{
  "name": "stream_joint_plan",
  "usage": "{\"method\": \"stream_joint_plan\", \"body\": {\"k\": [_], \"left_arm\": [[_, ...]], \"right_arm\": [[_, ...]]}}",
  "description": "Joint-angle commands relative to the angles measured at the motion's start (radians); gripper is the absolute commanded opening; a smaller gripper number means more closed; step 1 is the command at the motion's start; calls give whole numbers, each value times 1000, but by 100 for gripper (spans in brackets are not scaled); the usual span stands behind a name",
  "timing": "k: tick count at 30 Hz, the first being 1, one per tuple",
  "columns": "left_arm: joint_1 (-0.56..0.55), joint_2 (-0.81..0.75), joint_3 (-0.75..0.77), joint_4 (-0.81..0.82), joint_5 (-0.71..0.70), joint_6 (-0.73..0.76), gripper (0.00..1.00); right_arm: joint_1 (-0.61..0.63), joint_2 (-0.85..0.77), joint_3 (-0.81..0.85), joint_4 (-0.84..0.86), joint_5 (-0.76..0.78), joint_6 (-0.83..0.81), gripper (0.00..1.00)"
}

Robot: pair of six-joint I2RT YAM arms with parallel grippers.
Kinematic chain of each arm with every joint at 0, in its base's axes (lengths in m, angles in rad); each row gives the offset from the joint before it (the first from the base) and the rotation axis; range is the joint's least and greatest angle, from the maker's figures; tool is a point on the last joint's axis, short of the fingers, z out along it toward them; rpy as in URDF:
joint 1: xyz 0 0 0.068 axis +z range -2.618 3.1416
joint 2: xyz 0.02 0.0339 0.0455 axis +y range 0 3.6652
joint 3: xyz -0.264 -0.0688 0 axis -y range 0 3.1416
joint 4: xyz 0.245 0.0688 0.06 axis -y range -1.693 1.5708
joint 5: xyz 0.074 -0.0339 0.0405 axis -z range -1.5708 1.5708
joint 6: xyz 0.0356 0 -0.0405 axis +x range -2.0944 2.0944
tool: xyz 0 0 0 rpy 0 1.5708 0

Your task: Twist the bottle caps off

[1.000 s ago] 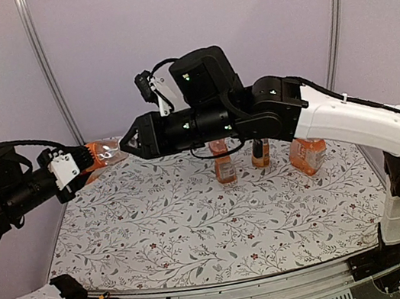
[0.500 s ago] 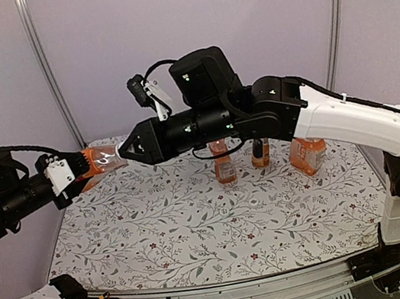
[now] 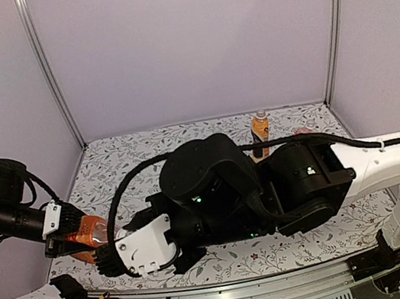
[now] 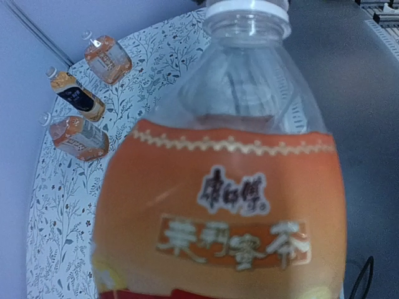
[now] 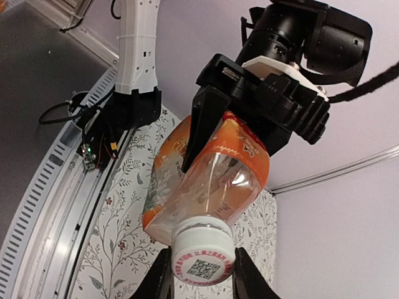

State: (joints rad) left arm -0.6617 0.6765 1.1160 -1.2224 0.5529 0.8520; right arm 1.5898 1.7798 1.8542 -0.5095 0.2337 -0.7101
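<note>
A clear bottle [image 4: 218, 205] with an orange label fills the left wrist view, its white cap [image 4: 247, 9] at the top. My left gripper [image 3: 71, 232] is shut on the bottle's body [image 3: 85, 233] and holds it tilted above the table's front left; its fingers are hidden in its own view. In the right wrist view the cap [image 5: 202, 261] with a printed code sits between the black fingertips [image 5: 159, 280], and my right gripper [image 5: 202, 274] is shut on it. The left gripper [image 5: 230, 156] clamps the labelled part behind.
Three more capped orange bottles [image 4: 107, 57] [image 4: 75, 94] [image 4: 78, 137] [image 3: 260, 125] stand at the back right of the flowered table [image 3: 132, 161]; one shows behind the right arm. The bulky right arm [image 3: 215, 193] spans the table's middle. The metal front rail [image 3: 234, 298] runs below.
Both arms have swung from high at the back left down to the table's front left, carrying the bottle. The right gripper has closed on the cap.
</note>
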Motion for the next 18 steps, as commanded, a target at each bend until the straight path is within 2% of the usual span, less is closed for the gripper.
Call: {"method": "stream_joint_plan", "body": {"k": [1, 3, 8, 9, 12, 13, 15, 18], "left_arm": [[-22, 30, 33, 8, 182, -28, 26], [-23, 30, 33, 15, 181, -37, 26], [-22, 23, 32, 39, 146, -60, 26], [-22, 21, 31, 46, 136, -63, 26], [-22, 15, 22, 79, 93, -84, 26], [-22, 11, 16, 99, 73, -95, 26], [-22, 1, -4, 151, 21, -122, 25], [-22, -25, -42, 246, -76, -144, 26]], "right_arm": [[46, 53, -14, 64, 210, -426, 0], [48, 60, -17, 87, 239, -487, 0], [48, 54, -51, 158, 283, -492, 2], [46, 53, -54, 167, 291, -471, 17], [44, 55, -54, 201, 346, -390, 93], [39, 52, -54, 210, 360, -358, 98], [18, 38, -58, 213, 351, -261, 99], [-29, -25, -95, 212, 224, -21, 99]]}}
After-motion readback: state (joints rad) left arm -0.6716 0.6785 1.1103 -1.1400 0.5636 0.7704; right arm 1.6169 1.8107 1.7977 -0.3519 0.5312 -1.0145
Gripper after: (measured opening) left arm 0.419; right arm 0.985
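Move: The right fingers are already shut on the bottle cap, whose middle lies about 1 cm beyond the hand point to the left. The bottle body lies some 13 cm to the right hand's left, 3 cm ahead and 5 cm below, with the left gripper still clamped on it at about the same spot. From the left hand the cap lies roughly 12 cm to the right, 2 cm back and 5 cm higher. Twist the right gripper some 25 degrees further, counter-clockwise as you look from it at the cap, while it eases about 1 cm back with the cap still pinched. Then spread its fingers wide to let go of the cap and bring it forward about 4 cm. Keep the left grip on the bottle, going 1 cm back, then nearly 2 cm forward and slightly up. ##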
